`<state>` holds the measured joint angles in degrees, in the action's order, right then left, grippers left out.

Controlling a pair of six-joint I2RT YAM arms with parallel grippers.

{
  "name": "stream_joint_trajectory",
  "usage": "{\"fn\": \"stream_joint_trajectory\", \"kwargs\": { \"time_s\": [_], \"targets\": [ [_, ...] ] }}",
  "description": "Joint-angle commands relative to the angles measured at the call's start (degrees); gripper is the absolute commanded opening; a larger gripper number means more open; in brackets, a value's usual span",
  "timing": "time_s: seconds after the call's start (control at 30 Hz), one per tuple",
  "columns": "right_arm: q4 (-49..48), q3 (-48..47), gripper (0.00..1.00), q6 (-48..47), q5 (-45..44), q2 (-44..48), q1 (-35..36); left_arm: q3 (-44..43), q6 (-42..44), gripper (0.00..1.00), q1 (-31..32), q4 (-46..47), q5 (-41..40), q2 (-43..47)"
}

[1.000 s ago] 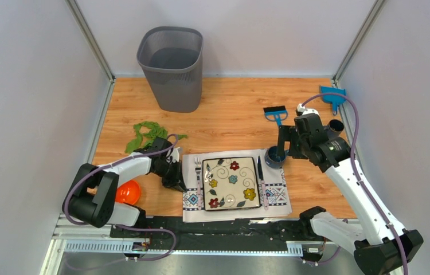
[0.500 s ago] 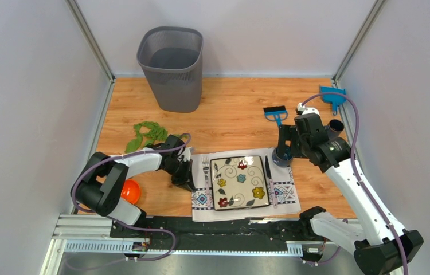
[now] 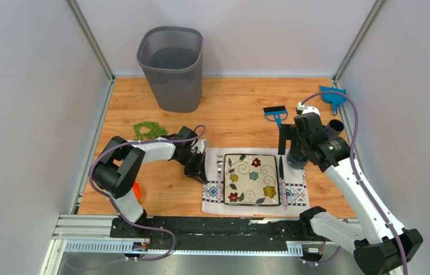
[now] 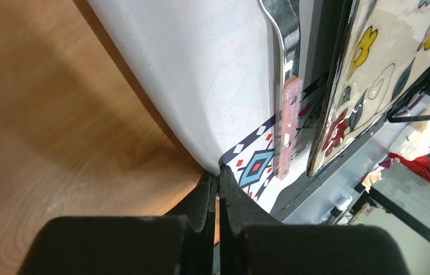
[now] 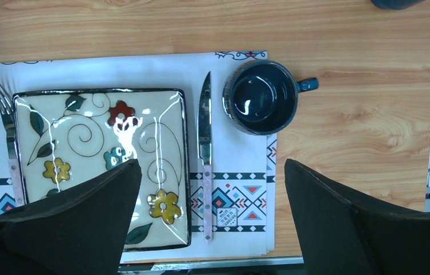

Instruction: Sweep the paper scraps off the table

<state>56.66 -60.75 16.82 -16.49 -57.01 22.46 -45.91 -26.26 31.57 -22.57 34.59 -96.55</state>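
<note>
The paper scraps (image 3: 148, 128) lie as a small green cluster on the table (image 3: 235, 109), left of centre, just behind my left arm. My left gripper (image 3: 197, 169) is low at the left edge of a white patterned placemat (image 3: 212, 192). In the left wrist view that gripper (image 4: 218, 177) is shut on the placemat's edge (image 4: 201, 86). My right gripper (image 3: 290, 148) hovers open over the placemat's right end, and the right wrist view shows nothing between the wide-spread fingers of this gripper (image 5: 212, 229).
On the placemat sit a flowered square plate (image 3: 251, 179), a fork (image 3: 220, 166), a knife (image 3: 281, 172) and a dark mug (image 5: 262, 97). A grey mesh bin (image 3: 171, 69) stands at the back. A blue brush (image 3: 274, 114) and a blue dustpan (image 3: 333, 96) lie back right. An orange bowl (image 3: 136, 189) peeks out by my left arm.
My left gripper has dragged the placemat to the right, carrying the plate, cutlery and mug with it. The right arm has barely moved.
</note>
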Motion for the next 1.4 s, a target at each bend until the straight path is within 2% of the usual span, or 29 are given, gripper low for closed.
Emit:
{"fn": "stream_joint_trajectory", "kwargs": {
  "time_s": [0.0, 0.4, 0.8, 0.97, 1.0, 1.03, 1.17, 1.23, 1.37],
  "targets": [
    [-1.82, -1.82, 1.00, -1.26, -2.05, -0.38, -0.05, -2.69, 5.78, 0.00, 2.17, 7.36, -6.29, -4.69],
    [-5.50, -7.88, 1.00, -5.30, -1.97, -5.73, -4.87, -6.21, -0.45, 0.00, 11.14, 11.84, -5.06, -6.54],
    [-11.75, -21.84, 1.00, -11.37, 6.38, -21.20, -19.02, -10.34, 0.25, 0.00, 13.51, 12.20, -5.15, -10.76],
    [-12.63, -30.73, 1.00, -13.83, 8.05, -33.23, -24.65, -11.22, -0.63, 0.01, 13.34, 9.22, -5.84, -10.68],
    [-12.72, -34.83, 1.00, -14.53, 8.05, -37.51, -25.35, -11.13, -0.81, 0.09, 12.99, 8.60, -5.76, -9.72],
    [-12.72, -36.96, 1.00, -15.58, 7.97, -39.91, -26.58, -10.78, -1.51, 0.29, 12.21, 7.37, -5.67, -9.18],
    [-10.53, -50.67, 1.00, -19.71, 7.00, -52.47, -29.05, -12.18, 0.06, 0.68, 10.00, 2.36, -7.07, -4.45],
    [-9.39, -59.77, 1.00, -22.42, 6.56, -60.29, -30.01, -14.19, 2.86, 0.72, 8.69, -0.70, -8.13, -2.95],
    [-6.05, -73.76, 1.00, -27.17, 4.81, -72.86, -31.42, -18.24, 9.81, 0.74, 6.93, -6.95, -11.46, 0.57]
  ]
}}
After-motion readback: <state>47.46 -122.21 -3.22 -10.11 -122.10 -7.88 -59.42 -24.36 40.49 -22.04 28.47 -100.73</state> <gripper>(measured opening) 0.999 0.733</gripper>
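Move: The dustpan lies about 41 cm ahead of the right hand and 30 cm to its right, 18 cm below; the brush is some 28 cm straight ahead, the black cup 20 cm ahead and 25 cm right, the blue mug 2 cm ahead and 6 cm right. The left hand's shut fingertips are at the placemat's left edge, the mat's middle about 22 cm to the right; level with it, the plate is 20 cm and the fork 6 cm to the right. Still pinching the placemat's left edge low at the table, the left hand pushes it about 8 cm to the right, pauses, then spreads its fingers, lets go and rises some 3 cm, easing forward. Meanwhile the right hand, wide open and touching nothing, sweeps roughly 30 cm forward and 16 cm right towards the dustpan, bowing up slightly on the way. ##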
